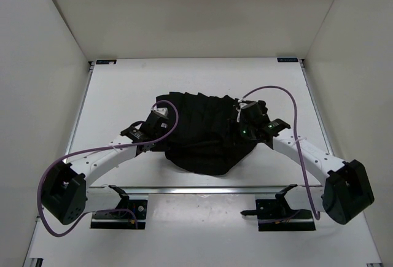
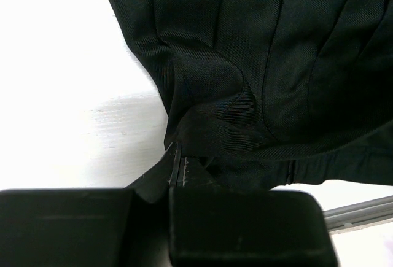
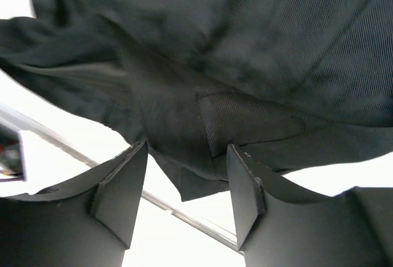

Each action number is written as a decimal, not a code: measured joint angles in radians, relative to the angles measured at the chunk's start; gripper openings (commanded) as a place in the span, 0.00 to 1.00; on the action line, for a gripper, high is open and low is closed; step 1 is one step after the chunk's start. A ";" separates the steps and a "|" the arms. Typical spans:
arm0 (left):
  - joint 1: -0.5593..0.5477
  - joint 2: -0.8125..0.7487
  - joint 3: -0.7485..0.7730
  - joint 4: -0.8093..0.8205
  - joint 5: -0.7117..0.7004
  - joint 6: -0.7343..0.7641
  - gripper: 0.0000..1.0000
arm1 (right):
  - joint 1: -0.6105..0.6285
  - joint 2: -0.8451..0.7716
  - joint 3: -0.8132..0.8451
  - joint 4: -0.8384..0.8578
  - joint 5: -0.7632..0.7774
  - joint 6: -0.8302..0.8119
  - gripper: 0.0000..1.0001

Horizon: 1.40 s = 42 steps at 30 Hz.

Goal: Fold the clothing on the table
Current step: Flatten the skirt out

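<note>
The black pleated clothing [image 1: 202, 135] lies bunched in the middle of the white table [image 1: 123, 89]. My left gripper [image 1: 161, 110] is at its left edge, shut on a fold of the clothing [image 2: 276, 64]; the fabric puckers toward the closed fingertips [image 2: 175, 156]. My right gripper [image 1: 245, 111] is over the garment's right side. In the right wrist view it [image 3: 187, 147] stands open, and a loose corner of the clothing [image 3: 245, 46] hangs down between the two fingers [image 3: 123, 187], gripped by neither.
An aluminium rail [image 1: 202, 188] runs along the table's near edge, also seen under the right fingers [image 3: 178, 208]. White enclosure walls [image 1: 43, 46] close in the left, right and far sides. Purple cables [image 1: 288, 95] loop over both arms.
</note>
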 measured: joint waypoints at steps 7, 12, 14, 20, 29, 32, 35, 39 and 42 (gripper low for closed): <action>0.001 -0.007 -0.003 0.000 0.000 0.002 0.00 | 0.089 0.132 0.068 -0.122 0.191 -0.005 0.36; 0.003 -0.014 -0.004 0.000 0.000 0.004 0.00 | 0.149 0.177 0.110 -0.162 0.303 -0.004 0.36; 0.007 -0.020 -0.005 0.000 0.000 0.005 0.00 | 0.165 0.177 0.113 -0.171 0.329 0.002 0.37; 0.011 -0.028 -0.005 -0.002 -0.003 0.006 0.00 | 0.200 0.149 0.079 -0.181 0.361 0.051 0.44; 0.002 -0.028 -0.005 0.000 -0.003 0.008 0.00 | 0.251 0.069 -0.050 -0.164 0.355 0.156 0.52; 0.000 -0.028 -0.005 0.001 -0.003 0.008 0.00 | 0.287 0.070 -0.057 -0.158 0.358 0.180 0.51; 0.000 -0.028 -0.005 0.001 -0.003 0.008 0.00 | 0.319 0.071 -0.057 -0.142 0.375 0.199 0.44; 0.004 -0.035 -0.019 0.004 -0.003 0.008 0.00 | 0.335 0.074 -0.059 -0.143 0.413 0.227 0.34; 0.013 -0.045 -0.027 0.000 -0.004 0.009 0.00 | 0.335 0.076 -0.072 -0.151 0.452 0.253 0.25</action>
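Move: Some 6 cm back, 1 cm to the left and 7 cm below the open right hand lies the skirt's near edge. The skirt's near corner is about 10 cm back and 4 cm left, and the skirt's far right corner some 17 cm ahead and 12 cm right, both about 8 cm lower. The table rail runs straight back, roughly 15 cm off and 9 cm below. From the left hand, the skirt's near edge there lies about 27 cm right, 5 cm back and 3 cm lower. Dipping some 3.5 cm towards the skirt and rolling about 20 degrees so its fingers point more steeply down, the right hand narrows them, then reopens them as it draws back nearly 6 cm and sinks further to the skirt's near edge. There its fingers close partway around bunched cloth. The left hand stays put, keeping its pinch on the skirt's left side. ##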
